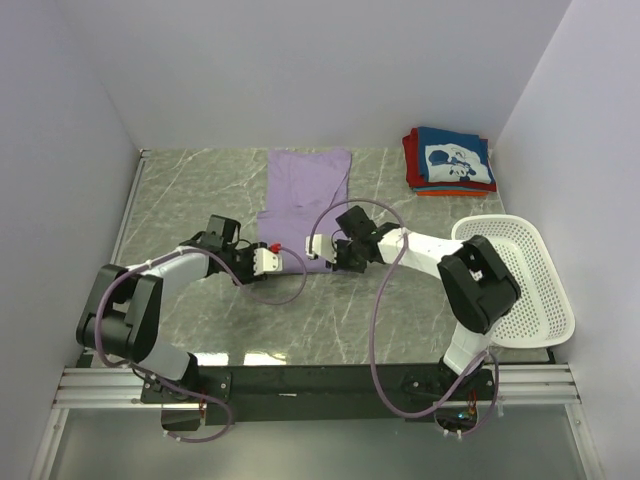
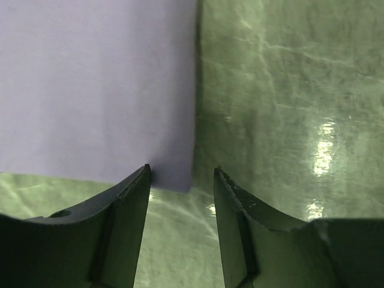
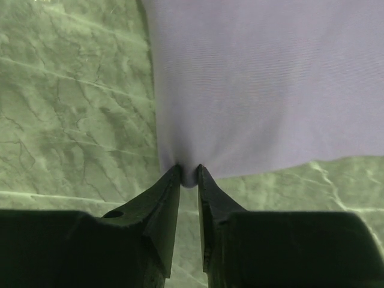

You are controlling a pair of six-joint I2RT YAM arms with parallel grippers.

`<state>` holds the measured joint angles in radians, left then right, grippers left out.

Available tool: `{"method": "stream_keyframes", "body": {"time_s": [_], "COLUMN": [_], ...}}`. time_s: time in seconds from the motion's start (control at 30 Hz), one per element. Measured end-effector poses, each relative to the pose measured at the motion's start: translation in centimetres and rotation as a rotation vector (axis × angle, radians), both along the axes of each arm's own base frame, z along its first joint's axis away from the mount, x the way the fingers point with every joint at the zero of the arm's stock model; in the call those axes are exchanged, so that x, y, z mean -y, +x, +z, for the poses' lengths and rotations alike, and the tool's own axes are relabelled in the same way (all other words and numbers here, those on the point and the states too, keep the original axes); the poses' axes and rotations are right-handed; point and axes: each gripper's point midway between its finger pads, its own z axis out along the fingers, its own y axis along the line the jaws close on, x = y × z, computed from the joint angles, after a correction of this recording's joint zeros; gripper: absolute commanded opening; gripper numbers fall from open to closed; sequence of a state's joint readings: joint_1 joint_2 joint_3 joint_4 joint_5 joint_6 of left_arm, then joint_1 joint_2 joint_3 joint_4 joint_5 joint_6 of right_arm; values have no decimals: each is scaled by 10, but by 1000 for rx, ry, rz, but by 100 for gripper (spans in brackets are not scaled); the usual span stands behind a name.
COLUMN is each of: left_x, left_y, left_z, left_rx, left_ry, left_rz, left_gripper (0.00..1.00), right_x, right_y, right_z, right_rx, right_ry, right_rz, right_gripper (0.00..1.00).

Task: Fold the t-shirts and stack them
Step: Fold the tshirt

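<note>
A lavender t-shirt (image 1: 305,190) lies flat on the table's middle, partly folded. My left gripper (image 1: 276,261) is open at its near left part. In the left wrist view its fingertips (image 2: 144,175) straddle a corner of the lavender cloth (image 2: 96,84) without closing on it. My right gripper (image 1: 320,247) is at the near right part. In the right wrist view it (image 3: 189,173) is shut on a pinch of the lavender shirt's edge (image 3: 264,84). A folded navy t-shirt with a white print (image 1: 452,160) tops a stack of red and orange ones at the back right.
A white perforated basket (image 1: 525,285) stands at the right edge, beside the right arm. The table is grey-green marble (image 1: 200,190), with white walls on three sides. Purple cables loop around both arms.
</note>
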<state>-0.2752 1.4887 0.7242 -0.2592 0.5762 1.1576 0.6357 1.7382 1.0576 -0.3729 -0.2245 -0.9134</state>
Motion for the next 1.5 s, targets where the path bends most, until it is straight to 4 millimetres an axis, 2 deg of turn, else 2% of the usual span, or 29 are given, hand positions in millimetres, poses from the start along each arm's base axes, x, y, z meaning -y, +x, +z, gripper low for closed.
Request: {"method": "stream_keyframes", "body": {"time_s": [0.1,0.2,0.27,0.3,0.33,0.37,0.4,0.43,0.53,0.63,0.73,0.87,0.97,1.1,1.27,1.5], "left_x": [-2,-9,-20,-24,-26,-26,-21,-14,9,28,41,60,75,87,93,96], "left_y": [-5,-12,-14,-13,-12,-11,-11,-13,-24,-36,-39,-41,-38,-30,-16,-8], "left_z": [-9,-7,3,13,24,35,50,61,87,102,103,97,94,85,72,54], "left_rx": [-32,-95,-166,-201,-235,-273,-313,-350,-518,-737,-918,-1120,-1212,-1325,-1413,-1463], "left_ry": [24,8,-30,-62,-101,-143,-204,-257,-423,-575,-679,-743,-773,-810,-858,-882], "left_rz": [-6,16,71,101,130,161,181,189,238,314,411,524,563,619,675,724], "left_gripper": [55,58,69,76,84,99,100,99,99,99,99,100,99,99,99,100], "right_x": [3,9,18,23,26,26,24,18,-10,-41,-63,-82,-93,-97,-109,-118], "right_y": [-4,-8,-16,-18,-18,-18,-17,-12,-4,-10,-19,-28,-27,-34,-24,-15], "right_z": [-11,-9,-7,-4,1,9,17,28,66,94,105,100,81,54,50,49], "right_rx": [-23,-41,-95,-127,-153,-199,-228,-255,-342,-487,-649,-884,-1032,-1192,-1298,-1372], "right_ry": [-31,-42,-41,-36,-22,11,45,97,282,455,580,666,689,682,740,790], "right_rz": [13,9,-12,-40,-68,-109,-145,-187,-282,-366,-455,-590,-687,-823,-880,-914], "right_gripper": [28,35,42,50,54,59,66,77,86,88,89,90,91,91,91,91]}}
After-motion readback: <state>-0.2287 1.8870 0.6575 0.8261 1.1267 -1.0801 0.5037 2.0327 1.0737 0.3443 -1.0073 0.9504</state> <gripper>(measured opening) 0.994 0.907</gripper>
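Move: The folded purple t-shirt's middle lies about 18 cm ahead and 12 cm right of the left hand, and about 17 cm ahead and 10 cm left of the right hand. Both hands stand low at its near corners, the right still pinching the hem. From the right hand, the stacked t-shirts lie roughly 31 cm ahead and 33 cm right, and the white basket some 51 cm right and 4 cm back. Right lets go; both open, rise, then swing about 10 cm inward over the shirt, rolling some 100 degrees. ##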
